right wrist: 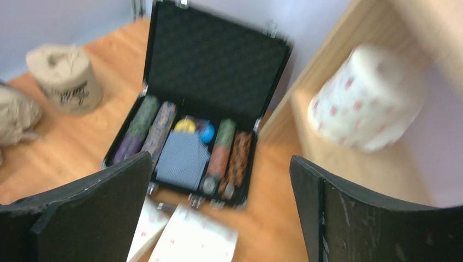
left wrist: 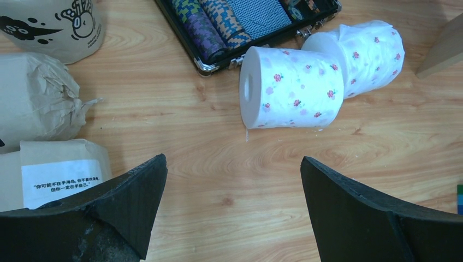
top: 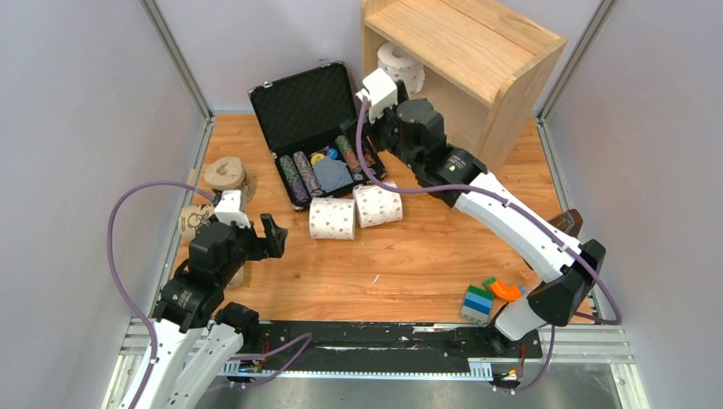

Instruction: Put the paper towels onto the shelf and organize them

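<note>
The light-wood shelf (top: 477, 60) stands at the back right. One white dotted paper towel roll (top: 401, 61) stands upright on its lower board, blurred in the right wrist view (right wrist: 366, 106). My right gripper (top: 377, 92) hovers open just outside the shelf's opening, holding nothing (right wrist: 221, 158). Two more white rolls (top: 332, 218) (top: 378, 204) lie side by side on the table in front of the black case, seen closer in the left wrist view (left wrist: 292, 87) (left wrist: 366, 52). Three tan rolls (left wrist: 54, 24) (left wrist: 35, 101) (left wrist: 54, 174) sit at the left. My left gripper (top: 274, 237) is open over bare table (left wrist: 232, 161).
An open black case (top: 311, 128) with striped chip rows lies left of the shelf. Coloured blocks and an orange piece (top: 490, 296) sit at the near right by the right arm's base. Grey walls close in both sides.
</note>
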`<state>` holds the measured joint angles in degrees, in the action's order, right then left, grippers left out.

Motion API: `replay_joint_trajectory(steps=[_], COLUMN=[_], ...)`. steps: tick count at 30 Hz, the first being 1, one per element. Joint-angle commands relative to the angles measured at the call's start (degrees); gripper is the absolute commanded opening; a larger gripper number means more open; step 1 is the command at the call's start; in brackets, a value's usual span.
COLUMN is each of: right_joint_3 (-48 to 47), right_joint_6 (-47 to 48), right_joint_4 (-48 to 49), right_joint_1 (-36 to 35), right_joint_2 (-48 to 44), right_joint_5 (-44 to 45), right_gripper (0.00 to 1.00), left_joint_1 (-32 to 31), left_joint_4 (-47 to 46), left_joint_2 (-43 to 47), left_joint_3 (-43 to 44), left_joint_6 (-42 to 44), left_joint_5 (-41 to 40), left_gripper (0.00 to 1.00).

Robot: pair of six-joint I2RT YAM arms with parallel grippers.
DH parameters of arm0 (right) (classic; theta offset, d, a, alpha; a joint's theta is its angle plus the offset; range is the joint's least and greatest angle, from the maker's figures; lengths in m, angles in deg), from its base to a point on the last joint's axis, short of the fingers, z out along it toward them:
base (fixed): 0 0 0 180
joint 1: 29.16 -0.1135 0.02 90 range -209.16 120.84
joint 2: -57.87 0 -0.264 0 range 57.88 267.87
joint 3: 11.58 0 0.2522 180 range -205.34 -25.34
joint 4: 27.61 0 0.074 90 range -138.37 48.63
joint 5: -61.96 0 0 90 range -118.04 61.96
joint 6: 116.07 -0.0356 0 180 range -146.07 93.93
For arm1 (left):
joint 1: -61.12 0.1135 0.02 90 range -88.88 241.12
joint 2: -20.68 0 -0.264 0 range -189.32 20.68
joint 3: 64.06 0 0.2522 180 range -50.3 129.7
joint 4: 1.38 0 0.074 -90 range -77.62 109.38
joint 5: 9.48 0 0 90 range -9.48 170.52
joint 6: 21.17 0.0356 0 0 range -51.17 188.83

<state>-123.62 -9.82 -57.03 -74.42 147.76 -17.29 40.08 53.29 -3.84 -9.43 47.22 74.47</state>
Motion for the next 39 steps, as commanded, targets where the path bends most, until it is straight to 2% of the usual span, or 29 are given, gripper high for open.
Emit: replay_joint_trajectory(steps=[1,6,11,14,19,24,39], right_joint_3=[10.2,21.0,23.9,21.7,13.4,9.1,2.6], right_joint_6=[-14.5,-25.0,-30.7,-29.8,-27.7,-27.0,-21.9], right_joint_4=[-6.0,-8.1,-10.3,-12.8,-20.2,-25.0,-26.4], right_joint_1=[-1.1,-1.1,-1.2,-1.7,-4.5,-7.7,-9.1], right_joint_2=[-5.4,-9.0,-6.6,-1.9,7.6,14.8,21.7], right_joint_5=[3.3,3.1,4.2,4.2,11.1,16.0,14.1], right_gripper=[1.0,1.0,1.0,0.99,0.98,0.98,0.97], left_joint_1=[-0.3,-0.3,-0.3,-0.5,-0.9,-1.0,-0.9], left_joint_4=[-2.1,-2.5,-2.6,-2.7,-2.8,-2.8,-2.4], left_joint_2=[0.6,0.5,0.2,0.4,0.0,-0.3,-1.5], left_joint_3=[0.2,0.0,-0.2,-0.2,-0.3,-0.1,0.7], left_joint_6=[-0.1,0.1,-0.1,-0.1,0.0,0.2,0.3], left_joint_5=[1.1,2.4,2.7,2.9,3.1,3.8,0.4], left_gripper=[1.0,1.0,1.0,1.0,1.0,1.0,1.0])
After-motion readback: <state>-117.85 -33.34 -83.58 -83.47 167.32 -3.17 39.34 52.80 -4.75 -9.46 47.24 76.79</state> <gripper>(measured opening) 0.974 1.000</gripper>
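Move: The right hand is open and high in front of the shelf. The nearer-to-shelf of the two lying paper towel rolls is about 35 cm below it, 2 cm back and 3 cm to its right. The other lying roll is 7 cm left, 5 cm back and equally low; the chip case is 7 cm ahead, 8 cm left and 37 cm below. The shelved roll stands 20 cm ahead, 2 cm right and 6 cm below. From the left hand, the aimed-at roll is some 14 cm ahead, 22 cm right and 16 cm below. Down to the two lying paper towel rolls goes the right hand, away from the roll on the shelf, sinking about 28 cm and drawing back some 6 cm early on. The fingers stay wide open as the wrist tips down nearly 40 degrees, rolls its left side lower and turns a little clockwise. The hand slows just over the near side of the gap between the rolls; no contact can be made out. ##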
